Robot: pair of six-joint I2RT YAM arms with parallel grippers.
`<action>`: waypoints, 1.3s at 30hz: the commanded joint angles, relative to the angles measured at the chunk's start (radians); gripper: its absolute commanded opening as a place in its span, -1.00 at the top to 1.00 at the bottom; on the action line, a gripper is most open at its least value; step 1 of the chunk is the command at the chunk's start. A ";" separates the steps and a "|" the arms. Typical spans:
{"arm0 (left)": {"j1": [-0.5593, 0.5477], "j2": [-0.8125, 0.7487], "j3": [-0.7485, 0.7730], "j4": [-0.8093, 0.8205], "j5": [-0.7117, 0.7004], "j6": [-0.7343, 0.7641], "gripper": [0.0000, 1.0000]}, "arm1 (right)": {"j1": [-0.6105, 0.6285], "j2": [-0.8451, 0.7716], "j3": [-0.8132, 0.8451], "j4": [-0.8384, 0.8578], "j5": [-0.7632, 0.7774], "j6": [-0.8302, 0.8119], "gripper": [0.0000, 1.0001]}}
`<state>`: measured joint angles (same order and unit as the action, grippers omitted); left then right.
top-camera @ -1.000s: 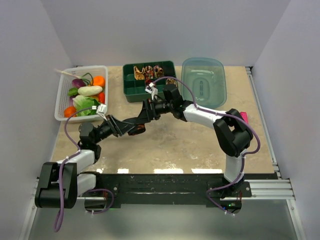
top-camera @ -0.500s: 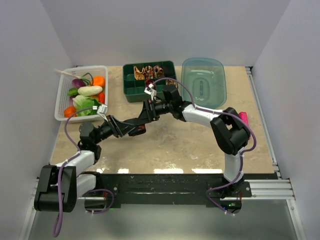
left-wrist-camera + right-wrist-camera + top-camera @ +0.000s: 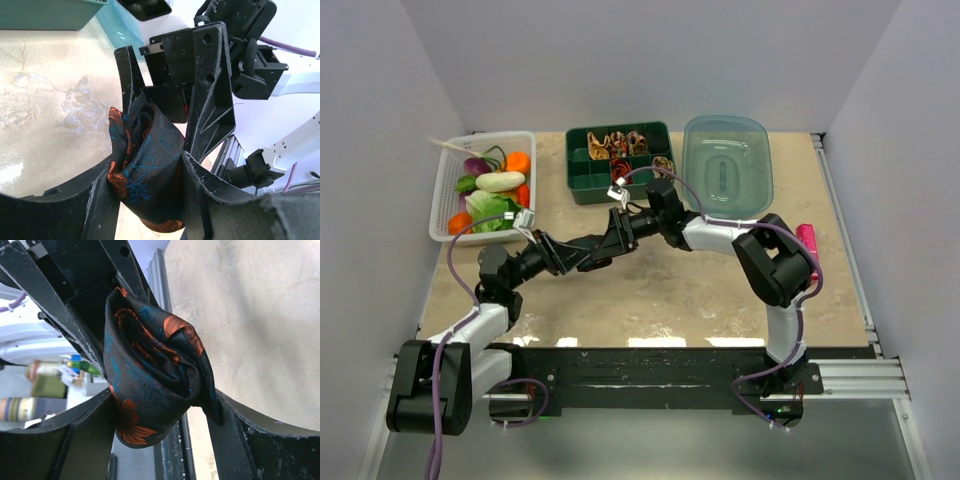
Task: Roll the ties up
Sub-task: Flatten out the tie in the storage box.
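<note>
A dark tie with orange and blue flowers, rolled into a coil (image 3: 150, 165), hangs above the table's middle (image 3: 601, 261). My left gripper (image 3: 150, 172) is shut on it, one finger pressed into each side. My right gripper (image 3: 162, 400) comes in from the opposite side and crosswise. Its fingers (image 3: 95, 425) touch the same coil (image 3: 155, 370) on both flanks. From above, the two grippers meet nose to nose, left (image 3: 596, 257) and right (image 3: 610, 243). Several other rolled ties (image 3: 620, 145) lie in a green tray (image 3: 582, 182).
A white basket (image 3: 448, 190) of toy vegetables stands at the back left. A clear teal container (image 3: 728, 165) sits right of the green tray. A pink bar (image 3: 808, 240) lies at the right, beside the right arm.
The right gripper has slid frontward onto the coil and narrowed its jaws around it. The left gripper keeps its hold and has barely moved.
</note>
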<state>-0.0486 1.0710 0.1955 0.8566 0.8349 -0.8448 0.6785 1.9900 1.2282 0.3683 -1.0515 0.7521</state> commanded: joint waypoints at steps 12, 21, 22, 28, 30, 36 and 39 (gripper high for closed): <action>-0.011 -0.046 0.036 0.033 -0.042 0.019 -0.07 | 0.004 0.020 -0.030 0.221 -0.048 0.159 0.22; -0.011 -0.078 0.077 -0.138 -0.128 0.095 -0.55 | 0.004 0.006 -0.006 0.132 -0.022 0.104 0.73; -0.011 -0.083 0.091 -0.183 -0.158 0.104 -0.62 | 0.003 -0.003 0.004 0.115 -0.021 0.081 0.74; -0.011 -0.111 0.153 -0.312 -0.244 0.139 -1.00 | -0.002 -0.019 0.063 -0.066 0.031 -0.037 0.80; -0.011 -0.126 0.179 -0.358 -0.270 0.148 -1.00 | -0.008 -0.019 0.071 -0.080 0.044 -0.039 0.80; -0.011 -0.209 0.292 -0.599 -0.453 0.205 -1.00 | -0.033 -0.017 0.155 -0.198 0.100 -0.103 0.81; -0.011 -0.236 0.338 -0.688 -0.526 0.231 -1.00 | -0.049 -0.008 0.246 -0.291 0.151 -0.155 0.81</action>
<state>-0.0559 0.8768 0.4519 0.3058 0.4431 -0.6823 0.6559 2.0060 1.3476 0.1879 -0.9657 0.6838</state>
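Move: The rolled tie sits in my half-closed left fingers, its middle about 1 cm ahead and 2 cm to the right of that hand. It also lies between my open right fingers, some 2 cm to the left of the right hand and level with it. From the right hand, the green storage box is about 21 cm ahead, 4 cm right and 10 cm lower. The clear tray is roughly 21 cm ahead, 30 cm right and 11 cm lower. I hold the tie steady in my left hand while my right fingers close and pinch the roll from the other side. Then my left hand opens wide, lets go and backs off about 5 cm each forward, left and up, turning some 20 degrees counter-clockwise. My right hand keeps its grip and starts forward towards the green storage box, about 3 cm. ##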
